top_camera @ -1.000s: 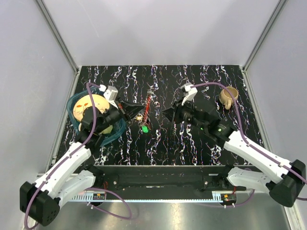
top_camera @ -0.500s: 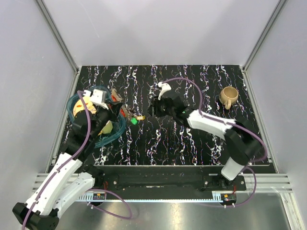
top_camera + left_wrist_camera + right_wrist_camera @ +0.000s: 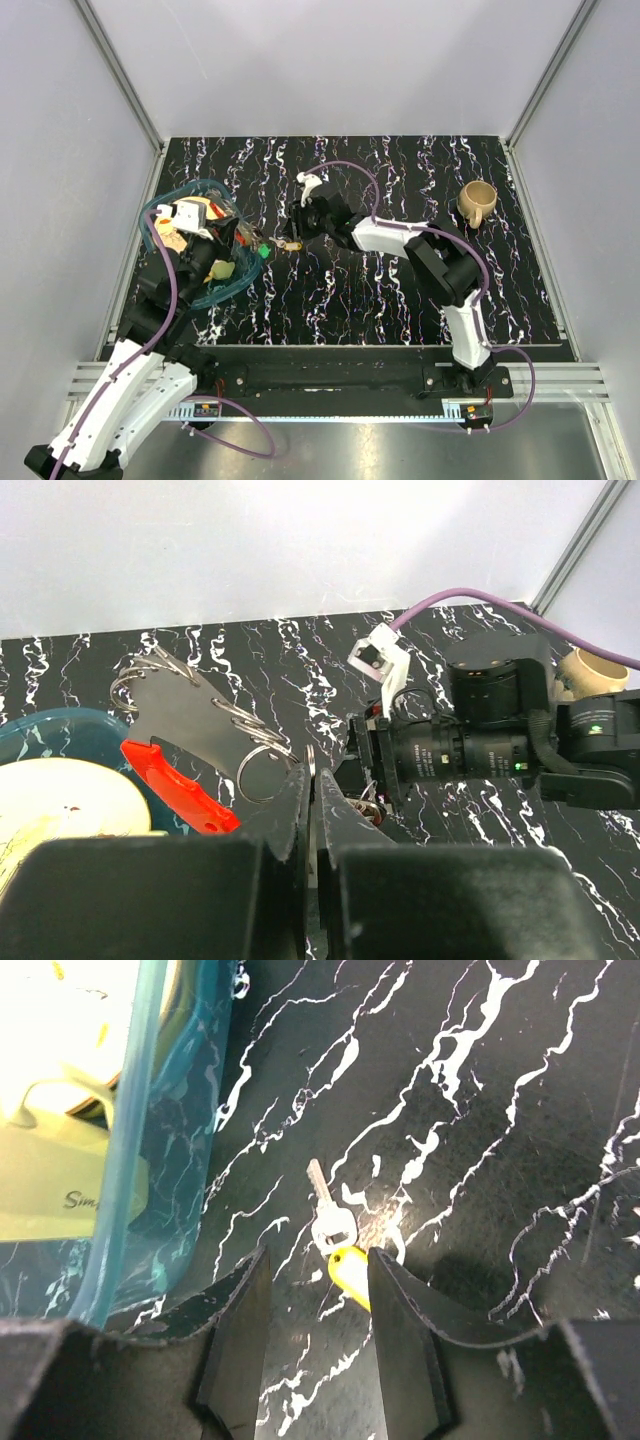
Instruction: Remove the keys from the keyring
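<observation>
My left gripper (image 3: 310, 780) is shut on the edge of the keyring (image 3: 262, 770), a grey metal loop with a red piece (image 3: 180, 788) hanging to its left. Seen from above, the left gripper (image 3: 243, 238) hovers by the teal bowl, with a green key (image 3: 263, 252) dangling just under it. My right gripper (image 3: 318, 1290) stands open over the table, its jaws on either side of a yellow-headed key (image 3: 350, 1270) joined to a silver key (image 3: 330, 1215). In the top view the right gripper (image 3: 293, 235) sits close to the right of the left one.
A teal bowl (image 3: 160, 215) holding a pale plate stands at the left, and its wall (image 3: 130, 1140) shows just left of the right gripper. A tan mug (image 3: 477, 200) stands at the back right. The right arm stretches across the middle of the table.
The left gripper has drawn back to the left with the keyring and green key. The right arm has reached further left after it, and its jaws have opened wider.
</observation>
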You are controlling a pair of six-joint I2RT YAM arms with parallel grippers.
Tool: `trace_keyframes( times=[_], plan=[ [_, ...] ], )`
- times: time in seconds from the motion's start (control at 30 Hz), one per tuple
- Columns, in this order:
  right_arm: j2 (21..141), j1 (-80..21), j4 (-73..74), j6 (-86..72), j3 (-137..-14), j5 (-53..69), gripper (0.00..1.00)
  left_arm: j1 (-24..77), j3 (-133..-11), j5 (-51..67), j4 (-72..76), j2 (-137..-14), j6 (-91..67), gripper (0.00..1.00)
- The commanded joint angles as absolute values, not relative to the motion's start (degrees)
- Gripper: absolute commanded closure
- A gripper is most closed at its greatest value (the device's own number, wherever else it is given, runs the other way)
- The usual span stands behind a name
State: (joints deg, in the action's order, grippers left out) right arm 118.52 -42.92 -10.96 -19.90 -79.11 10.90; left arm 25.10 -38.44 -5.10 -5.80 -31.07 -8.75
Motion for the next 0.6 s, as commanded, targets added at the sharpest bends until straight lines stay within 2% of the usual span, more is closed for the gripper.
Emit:
trace_keyframes(
  times=[0.0,0.43,0.57],
  plan=[
    [122.5,-42.8,-12.9,-19.4,-84.5,13.0,0.52,25.0,-37.9,-7.5,-1.3,-29.9,-7.6,1.00],
    [130.5,-45.8,-1.9,-15.8,-92.3,6.2,0.52,25.0,-38.3,-6.7,-1.5,-29.8,-6.7,1.00],
    [131.3,-47.2,-2.6,-15.5,-91.6,6.2,0.52,25.0,-37.6,-7.3,-1.5,-28.7,-6.8,1.00]
  ],
)
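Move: The loose key with the yellow head lies on the table about 1 cm ahead of the right hand, 2 cm to its left and 7 cm below. The basket's middle is level with that hand, some 23 cm left and 4 cm lower; the rest of the keyring hangs about 10 cm left, 7 cm back and 18 cm above it. From the left hand, the yellow key lies roughly 13 cm ahead, 10 cm right and 29 cm below. The right hand sinks about 5 cm, easing some 3 cm left, bringing its half-open fingers down around the yellow key. ##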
